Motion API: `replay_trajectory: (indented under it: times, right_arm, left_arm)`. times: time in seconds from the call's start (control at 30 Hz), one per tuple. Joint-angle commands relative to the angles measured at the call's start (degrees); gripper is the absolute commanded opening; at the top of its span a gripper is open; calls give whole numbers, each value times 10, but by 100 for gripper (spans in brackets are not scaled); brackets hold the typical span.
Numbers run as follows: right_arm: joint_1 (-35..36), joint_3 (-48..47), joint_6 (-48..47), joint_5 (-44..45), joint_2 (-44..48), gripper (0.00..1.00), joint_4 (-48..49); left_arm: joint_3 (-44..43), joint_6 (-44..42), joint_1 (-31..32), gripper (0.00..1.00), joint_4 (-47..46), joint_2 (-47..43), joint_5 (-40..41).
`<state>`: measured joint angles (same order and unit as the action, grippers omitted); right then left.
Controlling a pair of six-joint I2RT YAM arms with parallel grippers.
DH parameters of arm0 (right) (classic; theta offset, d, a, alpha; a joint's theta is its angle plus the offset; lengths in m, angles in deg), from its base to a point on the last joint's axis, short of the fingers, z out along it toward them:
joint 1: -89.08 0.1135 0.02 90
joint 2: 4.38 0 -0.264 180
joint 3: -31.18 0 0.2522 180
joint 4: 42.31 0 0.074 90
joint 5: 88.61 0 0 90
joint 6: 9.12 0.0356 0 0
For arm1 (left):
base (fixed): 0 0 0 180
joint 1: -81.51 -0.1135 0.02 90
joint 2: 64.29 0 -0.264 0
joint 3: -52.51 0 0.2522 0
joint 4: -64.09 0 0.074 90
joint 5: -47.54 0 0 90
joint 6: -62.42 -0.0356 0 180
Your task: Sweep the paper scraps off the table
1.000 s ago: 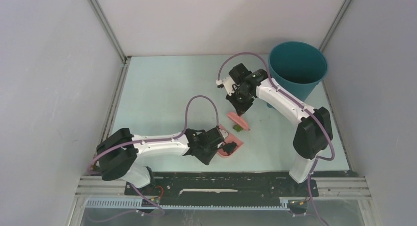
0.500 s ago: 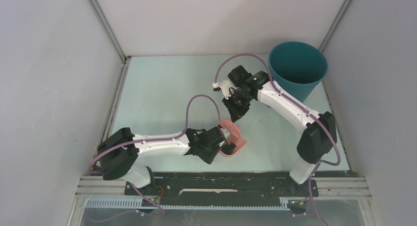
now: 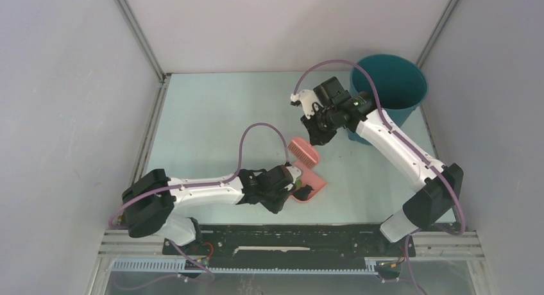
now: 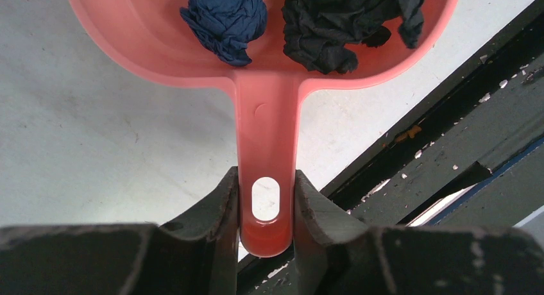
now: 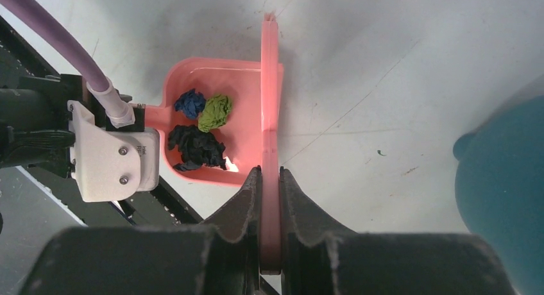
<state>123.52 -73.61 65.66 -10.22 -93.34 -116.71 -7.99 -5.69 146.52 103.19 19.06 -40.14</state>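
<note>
My left gripper (image 4: 266, 186) is shut on the handle of a pink dustpan (image 4: 266, 115) that rests on the table (image 3: 212, 115) near the front rail. Three paper scraps lie in the pan: a dark blue one (image 5: 190, 103), a green one (image 5: 215, 111) and a black one (image 5: 195, 146). The blue wad (image 4: 224, 16) and the black wad (image 4: 349, 19) also show in the left wrist view. My right gripper (image 5: 270, 179) is shut on a pink hand brush (image 5: 270, 96), seen edge-on. The brush (image 3: 303, 152) hangs just behind the dustpan (image 3: 312, 186), apart from it.
A teal round bin (image 3: 388, 83) stands at the back right corner, close behind the right wrist; its outer side shows at the lower right of that view. Grey walls frame the table. The black rail (image 3: 289, 234) runs along the near edge by the pan.
The right arm swept the brush over the pan's mouth, then lifted it back toward the bin. The green scrap that lay before the pan is now inside it. The pan shifted slightly right.
</note>
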Motion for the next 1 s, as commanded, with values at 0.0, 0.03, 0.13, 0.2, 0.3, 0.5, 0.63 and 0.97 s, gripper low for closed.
replay_trajectory:
  times: [0.0,0.03,0.13,0.2,0.3,0.5,0.63,0.97]
  right_arm:
    - [-11,7,4,15,33,0,21]
    - [-15,9,3,17,38,0,22]
    - [-34,22,4,12,58,0,26]
    - [-49,48,6,-1,79,0,37]
    - [-79,88,1,-16,108,0,44]
    - [-148,155,-3,-53,199,0,47]
    - [-212,184,-8,-80,259,0,46]
    - [-376,219,-52,-89,335,0,-45]
  left_arm:
    - [-2,-12,5,0,-20,-23,-2]
    - [-1,-10,6,0,-20,-25,-1]
    - [1,-9,6,0,-17,-33,4]
    - [2,-9,6,0,-19,-38,9]
    - [0,-11,6,0,-20,-35,14]
    - [-6,-13,7,0,-12,-35,26]
    - [-32,-31,2,0,8,-29,48]
    - [-205,-71,-54,0,84,35,69]
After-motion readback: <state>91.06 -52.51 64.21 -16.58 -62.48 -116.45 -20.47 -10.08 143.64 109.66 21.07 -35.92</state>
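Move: The left hand holds the dustpan's handle; the bin it is bound for stands about 30 cm ahead, 34 cm to its right, its middle some 8 cm higher. The dustpan's tray with the scraps is 6 cm ahead and 9 cm right of that hand. From the right hand, which holds the raised brush, the bin is about 14 cm ahead, 25 cm right and 9 cm lower; the tray is 9 cm back, level sideways, some 19 cm below. Clearing the way over the dustpan, the right hand carries the brush about 17 cm to the right, towards the bin's near side, turning it clockwise and keeping its grip. The left hand nearly waits, then late on raises the loaded dustpan some 5 cm while going almost as far forward and a little right, tipping the tray up slightly. ##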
